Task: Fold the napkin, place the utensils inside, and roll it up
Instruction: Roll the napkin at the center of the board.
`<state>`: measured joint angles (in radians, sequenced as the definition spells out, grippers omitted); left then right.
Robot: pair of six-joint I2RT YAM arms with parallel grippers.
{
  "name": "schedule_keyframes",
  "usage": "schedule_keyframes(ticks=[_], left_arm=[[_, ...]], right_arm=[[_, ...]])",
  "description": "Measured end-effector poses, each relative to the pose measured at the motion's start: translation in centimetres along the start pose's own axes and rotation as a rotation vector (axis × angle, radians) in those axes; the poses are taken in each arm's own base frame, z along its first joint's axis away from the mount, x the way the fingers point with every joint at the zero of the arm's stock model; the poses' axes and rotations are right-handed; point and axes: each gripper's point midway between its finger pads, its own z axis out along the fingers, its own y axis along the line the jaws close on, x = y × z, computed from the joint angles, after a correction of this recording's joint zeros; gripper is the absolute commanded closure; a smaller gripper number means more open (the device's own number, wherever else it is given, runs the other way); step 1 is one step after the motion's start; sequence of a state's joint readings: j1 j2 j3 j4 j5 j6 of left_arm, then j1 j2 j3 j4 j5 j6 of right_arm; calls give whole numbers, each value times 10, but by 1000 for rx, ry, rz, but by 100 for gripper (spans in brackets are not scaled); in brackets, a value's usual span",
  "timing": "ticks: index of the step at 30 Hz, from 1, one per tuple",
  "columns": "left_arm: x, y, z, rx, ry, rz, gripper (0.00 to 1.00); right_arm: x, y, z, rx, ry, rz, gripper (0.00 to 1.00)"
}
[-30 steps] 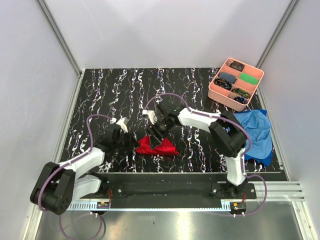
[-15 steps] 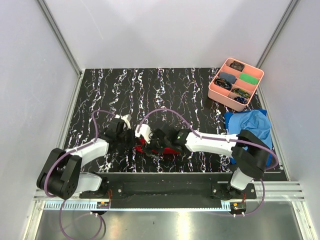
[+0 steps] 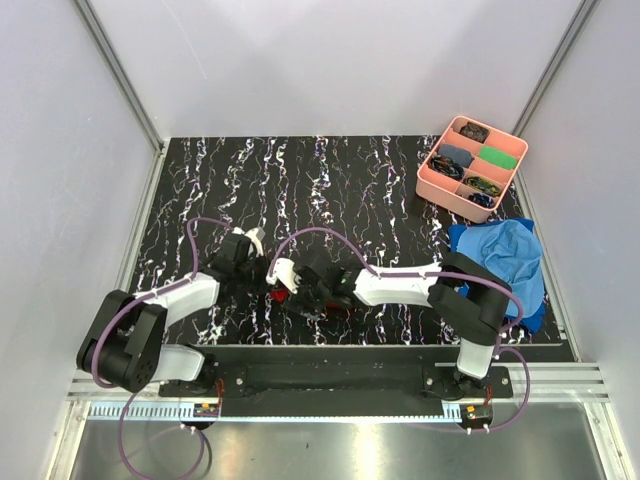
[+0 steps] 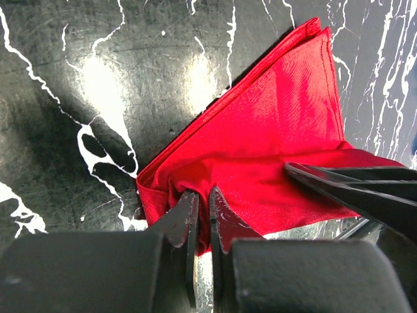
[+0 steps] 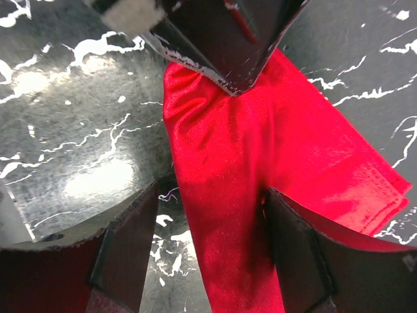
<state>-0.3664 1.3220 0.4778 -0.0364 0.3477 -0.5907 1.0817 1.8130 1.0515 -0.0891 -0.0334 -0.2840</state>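
The red napkin (image 4: pixel 280 130) lies folded in a rough triangle on the black marbled table, mostly hidden under both grippers in the top view (image 3: pixel 284 296). My left gripper (image 4: pixel 202 212) is shut on a bunched fold at the napkin's near-left edge; it also shows in the top view (image 3: pixel 262 272). My right gripper (image 5: pixel 212 241) is open and straddles a strip of the napkin (image 5: pixel 260 150), its right finger (image 5: pixel 300 251) touching the cloth; it also shows in the top view (image 3: pixel 297 293). The two grippers are close together, tip to tip. No orange utensils are in view.
A pink compartment tray (image 3: pixel 432 183) with small dark and green items stands at the back right. A crumpled blue cloth (image 3: pixel 505 260) lies at the right edge. The napkin sits near the table's front edge.
My right gripper turned over the napkin, covering most of it. My left gripper stayed at the napkin's left edge.
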Motion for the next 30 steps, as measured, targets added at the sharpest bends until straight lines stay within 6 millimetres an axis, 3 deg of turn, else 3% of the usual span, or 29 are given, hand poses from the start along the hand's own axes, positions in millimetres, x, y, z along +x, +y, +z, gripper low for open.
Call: schedule_keyframes(ticks=[6,11,13,21,25,30], left_arm=[[0,-1,0,5,6,11,84],[0,-1,-2,-1,7,17,59],[-1,-1,-5,-3,0,24,54],[-25,-13,-32,-6,-144,63,30],[-32,-15,-45,5,-223,80,24],[-17,-3,-46,-6,-230,76,21]], right_arm=[[7,-9,5,3,9,31,31],[10,-13,8,-37,3,92,40],[10,-13,9,-53,-1,111,43],[6,-17,10,-139,-48,205,50],[5,-18,10,-209,-72,262,50],[3,-19,10,-311,-97,342,51]])
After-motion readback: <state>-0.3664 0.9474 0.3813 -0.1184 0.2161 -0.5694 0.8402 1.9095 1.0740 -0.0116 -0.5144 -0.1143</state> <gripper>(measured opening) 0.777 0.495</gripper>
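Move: The left gripper already pinches the napkin roll's left end; the roll's middle lies about 10 cm to its right, level with it forward and about 1 cm lower. For the open right hand the middle is some 2 cm ahead, 1 cm to its right and 2 cm below. Around it, the unrolled flap's far corner lies about 8 cm ahead and 4 cm right of that hand, 3 cm down, and the left fingertips are about 9 cm to its left and 2 cm ahead. Set the right gripper about 1 cm lower and 2 cm forward astride the napkin roll, narrow its fingers partway until they bear on both sides, and tip the wrist about 25 degrees so the gripper body leans forward over the roll. Meanwhile open the left fingers wide to free the roll's end, lift about 5 cm while easing left and tilting the fingers slightly up, then start back and down. ##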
